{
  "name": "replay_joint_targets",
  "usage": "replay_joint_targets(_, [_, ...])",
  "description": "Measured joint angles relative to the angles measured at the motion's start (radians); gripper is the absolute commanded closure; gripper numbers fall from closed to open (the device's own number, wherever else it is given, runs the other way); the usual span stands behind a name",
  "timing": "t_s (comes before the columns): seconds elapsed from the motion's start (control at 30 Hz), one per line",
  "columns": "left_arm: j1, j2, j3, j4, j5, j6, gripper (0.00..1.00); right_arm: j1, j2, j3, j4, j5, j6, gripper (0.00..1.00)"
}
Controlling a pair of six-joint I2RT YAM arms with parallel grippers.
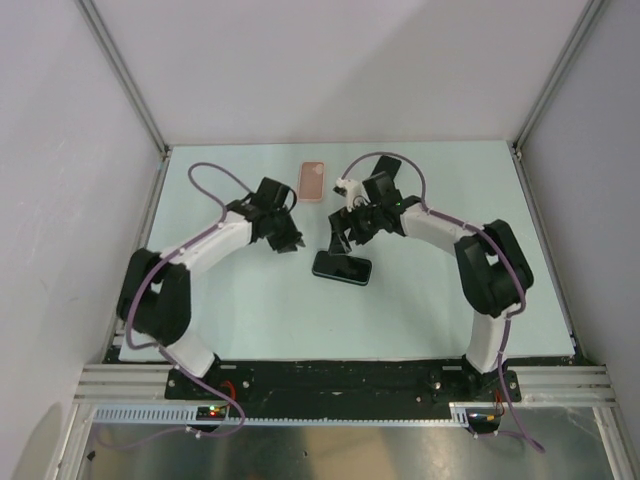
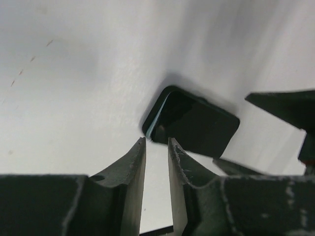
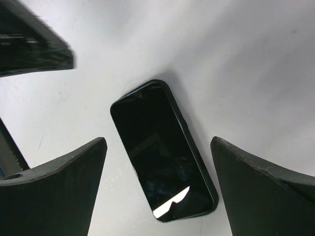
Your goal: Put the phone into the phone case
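The black phone (image 1: 341,267) lies screen up on the table near the middle. It also shows in the left wrist view (image 2: 192,123) and in the right wrist view (image 3: 162,157). The pink phone case (image 1: 313,181) lies empty at the back, apart from the phone. My left gripper (image 1: 290,243) is nearly shut and empty, its tips (image 2: 157,141) just short of the phone's corner. My right gripper (image 1: 345,240) is wide open and hovers over the phone (image 3: 157,142), with one finger (image 3: 69,172) on each side, not touching it.
White walls and aluminium posts (image 1: 125,75) enclose the table on three sides. The black base rail (image 1: 330,380) runs along the near edge. The left gripper's finger (image 3: 29,39) shows at the top left of the right wrist view.
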Motion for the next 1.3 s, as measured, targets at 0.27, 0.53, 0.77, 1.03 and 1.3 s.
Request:
replay_joint_targets(0.27, [-0.055, -0.110, -0.222, 0.018, 0.005, -0.053, 0.71, -0.024, 0.100, 0.008, -0.063, -0.111, -0.003, 0.06])
replay_joint_targets(0.53, [-0.117, -0.010, -0.230, 0.093, 0.049, -0.079, 0.73, -0.029, 0.100, -0.031, -0.042, -0.122, 0.036, 0.06])
replay_joint_targets(0.77, [-0.120, 0.057, -0.218, 0.136, 0.063, -0.081, 0.73, -0.027, 0.085, -0.076, 0.032, -0.103, 0.096, 0.06])
replay_joint_targets(1.03, [-0.111, 0.108, -0.171, 0.131, 0.091, -0.089, 0.74, 0.032, 0.017, -0.169, 0.105, -0.006, 0.145, 0.07])
replay_joint_targets(1.3, [-0.049, 0.124, -0.151, 0.137, 0.097, -0.089, 0.74, 0.108, -0.080, -0.299, 0.171, 0.098, 0.248, 0.10])
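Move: The phone, already lying in the black phone case, is about 7 cm back from the right hand, level with it sideways and some 8 cm below. An orange-pink case is about 21 cm ahead and 8 cm left of the right hand, and a spare black phone about 24 cm ahead and 13 cm right, both some 8 cm down. From the left hand the phone and its case lie roughly 11 cm right, 4 cm back and 8 cm down. Both hands come down onto the cased phone and bear on opposite long sides. The right, fingers kept wide, drops about 5 cm, then draws back some 7 cm overall with one finger against the far side; the left, barely open, swings back and down about 7.5 cm, then comes forward 3.5 cm to set its fingertip against the near side by the left end, its wrist tipping some 10 degrees nearer vertical. ##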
